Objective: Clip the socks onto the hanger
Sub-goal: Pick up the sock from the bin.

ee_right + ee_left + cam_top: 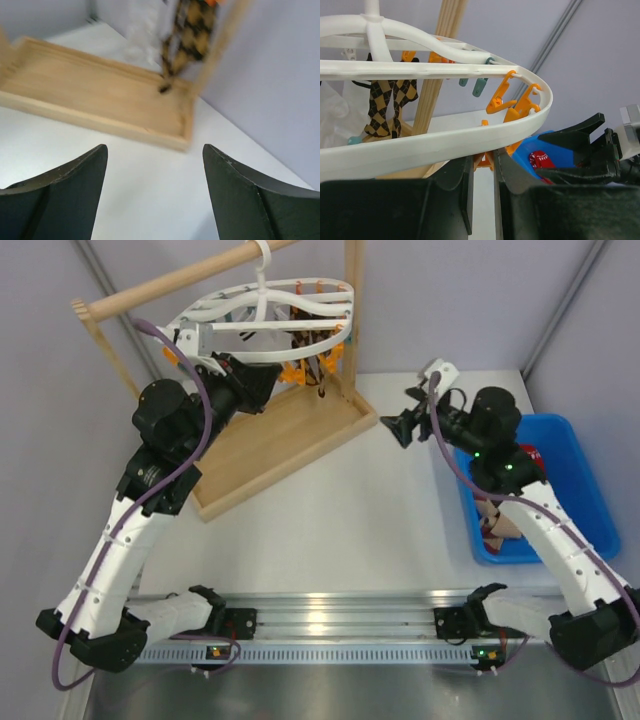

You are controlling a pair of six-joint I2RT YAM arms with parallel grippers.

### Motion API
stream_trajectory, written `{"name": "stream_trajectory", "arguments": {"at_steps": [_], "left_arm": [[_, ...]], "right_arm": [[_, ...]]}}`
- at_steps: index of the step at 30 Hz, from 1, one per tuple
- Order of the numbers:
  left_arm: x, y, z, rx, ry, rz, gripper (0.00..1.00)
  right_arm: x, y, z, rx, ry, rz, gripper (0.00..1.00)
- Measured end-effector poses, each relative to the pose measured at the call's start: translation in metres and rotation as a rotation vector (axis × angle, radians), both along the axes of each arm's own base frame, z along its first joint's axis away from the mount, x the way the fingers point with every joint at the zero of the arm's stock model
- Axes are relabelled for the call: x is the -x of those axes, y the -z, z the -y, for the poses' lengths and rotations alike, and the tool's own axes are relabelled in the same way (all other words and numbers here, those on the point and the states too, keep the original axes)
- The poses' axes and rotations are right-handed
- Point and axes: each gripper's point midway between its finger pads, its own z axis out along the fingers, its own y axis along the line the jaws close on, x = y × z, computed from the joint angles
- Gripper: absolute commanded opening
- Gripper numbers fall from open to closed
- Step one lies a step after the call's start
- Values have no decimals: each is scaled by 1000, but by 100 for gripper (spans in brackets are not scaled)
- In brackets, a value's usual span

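Note:
The white oval hanger (pixel 262 318) hangs by its hook from a wooden rod, orange and teal clips dangling under it. My left gripper (pixel 482 159) is just under the hanger's rim (pixel 445 136), shut on an orange clip (pixel 485 161); seen from above, it (pixel 272 382) sits below the frame. A black-and-orange argyle sock (pixel 390 105) hangs clipped at the far side. Other socks lie in the blue bin: a red one (pixel 528 453) and a striped beige one (pixel 495 525). My right gripper (pixel 402 412) hovers open and empty over the table, between tray and bin.
The wooden rack has a rod (pixel 180 280), two uprights and a tray base (pixel 280 440) under the hanger. The blue bin (pixel 585 475) stands at the right edge. In the right wrist view the tray's corner (pixel 185 135) lies ahead of the fingers.

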Motion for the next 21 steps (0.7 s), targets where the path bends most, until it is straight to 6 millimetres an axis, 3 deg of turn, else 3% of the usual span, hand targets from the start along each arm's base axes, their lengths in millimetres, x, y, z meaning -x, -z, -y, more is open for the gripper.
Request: {"name": "stream_trajectory", "arguments": {"at_steps": [5,7,10,12,17,21], "left_arm": [[0,4,3,-7,14,-8,0],[0,5,4,-8,22,-8,0],[-1,6,5,-11,25,-11,0],[-2,7,6,-12,26,-13,0],[-3,8,7,-14,29,-16,0],[-4,9,8,-15,29,-19,0]], "right_arm": [[-22,51,153,175,314,-93,77],[-23,84,224,258,441,-190,76],[-17,141,299,362,517,-385,69],[-15,181,337,414,515,-531,62],[-23,248,401,544,486,-753,56],[-25,276,418,632,460,-812,53]]}}
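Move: The red sock lies in the blue bin, about 7 cm ahead of my right hand, roughly 39 cm to its right and some 36 cm below. The striped sock beside it in the bin is about 11 cm nearer my base than the red one and some 5 cm to that one's left. From my left hand, the red sock is around 10 cm ahead, 60 cm to the right and 50 cm below. I swing my right hand fast to the right, away from the hanger, then increasingly down into the blue bin: about 42 cm across and 28 cm lower. On the way I tip the fingers from level to steeply down and draw them partly closed, slowing just above the red sock without touching it. My left hand keeps its pinch on the orange clip. ##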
